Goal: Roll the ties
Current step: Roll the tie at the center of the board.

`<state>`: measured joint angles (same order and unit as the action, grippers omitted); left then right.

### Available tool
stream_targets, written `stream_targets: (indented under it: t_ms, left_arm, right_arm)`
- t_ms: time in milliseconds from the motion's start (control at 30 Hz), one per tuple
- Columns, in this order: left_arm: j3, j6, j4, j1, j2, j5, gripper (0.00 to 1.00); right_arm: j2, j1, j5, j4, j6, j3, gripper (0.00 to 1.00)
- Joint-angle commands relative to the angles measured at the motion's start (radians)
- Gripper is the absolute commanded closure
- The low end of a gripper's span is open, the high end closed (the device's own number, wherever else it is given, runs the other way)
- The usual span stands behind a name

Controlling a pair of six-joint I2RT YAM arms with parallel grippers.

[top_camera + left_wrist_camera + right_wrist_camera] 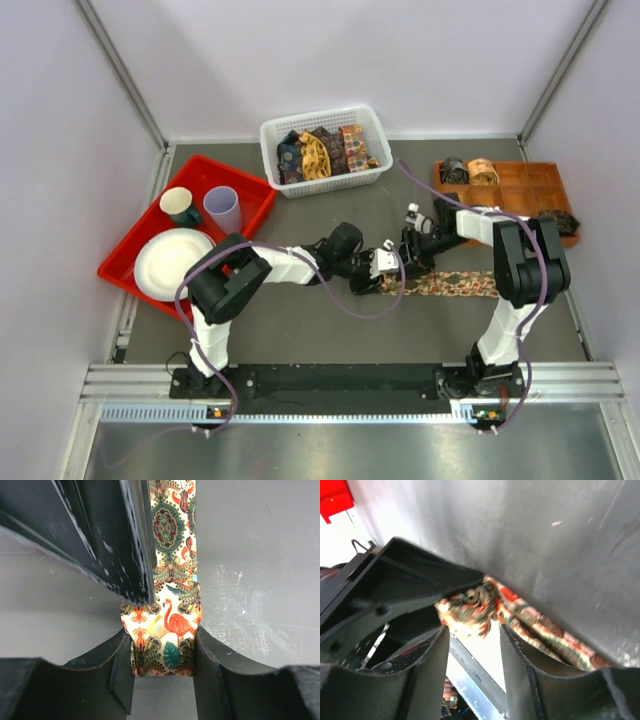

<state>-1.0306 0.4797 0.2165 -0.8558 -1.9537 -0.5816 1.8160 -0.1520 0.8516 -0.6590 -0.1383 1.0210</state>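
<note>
One tie, cream and olive with orange-red flamingo motifs, lies flat across the table middle. Its left end is turned up into a small coil. My left gripper is shut on that coil, a finger pressing each side. My right gripper hovers just behind the coil, tilted, open, with nothing between its fingers; the tie shows beyond its tips. One right finger looms over the tie in the left wrist view. More ties fill a white basket. Two rolled ties sit in an orange tray.
A red tray at the back left holds a white plate, a green mug and a lilac cup. A dark object lies at the orange tray's right end. Cables loop from both arms over the table.
</note>
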Motion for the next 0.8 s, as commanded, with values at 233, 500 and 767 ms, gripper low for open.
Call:
stream_targets:
  t_ms: [233,500,767]
  left_arm:
    - [0.000,0.033,-0.287,-0.031,-0.074,0.100,0.62]
    - [0.033,-0.111,-0.148,0.001,-0.068,0.007,0.33]
    - [0.170,-0.265,0.277,0.067,-0.088,-0.158,0.26]
  right_arm:
    - [0.055,-0.060,-0.005,0.105,-0.023,-0.015,1.00]
    - [0.057,-0.054,-0.173,0.104,0.051,-0.033,1.00]
    - [0.071,-0.057,-0.289,0.113,0.057,-0.029,1.00]
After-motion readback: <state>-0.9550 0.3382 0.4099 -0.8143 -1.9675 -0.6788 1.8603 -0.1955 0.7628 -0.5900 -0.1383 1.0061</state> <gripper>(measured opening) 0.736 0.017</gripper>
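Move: The rolled end of the tie sits between the left hand's fingers, about at its hand point. From the right hand the roll is about 3 cm left, 1 cm back and 3 cm below. The unrolled strip runs off to the right, its middle some 13 cm right of the left hand, level with it and 2 cm lower. The wooden tray's middle is about 16 cm ahead and 22 cm right of the right hand, some 3 cm below. The right hand dips about 3 cm, first left, then back right, pinching the roll as left fingers open. ##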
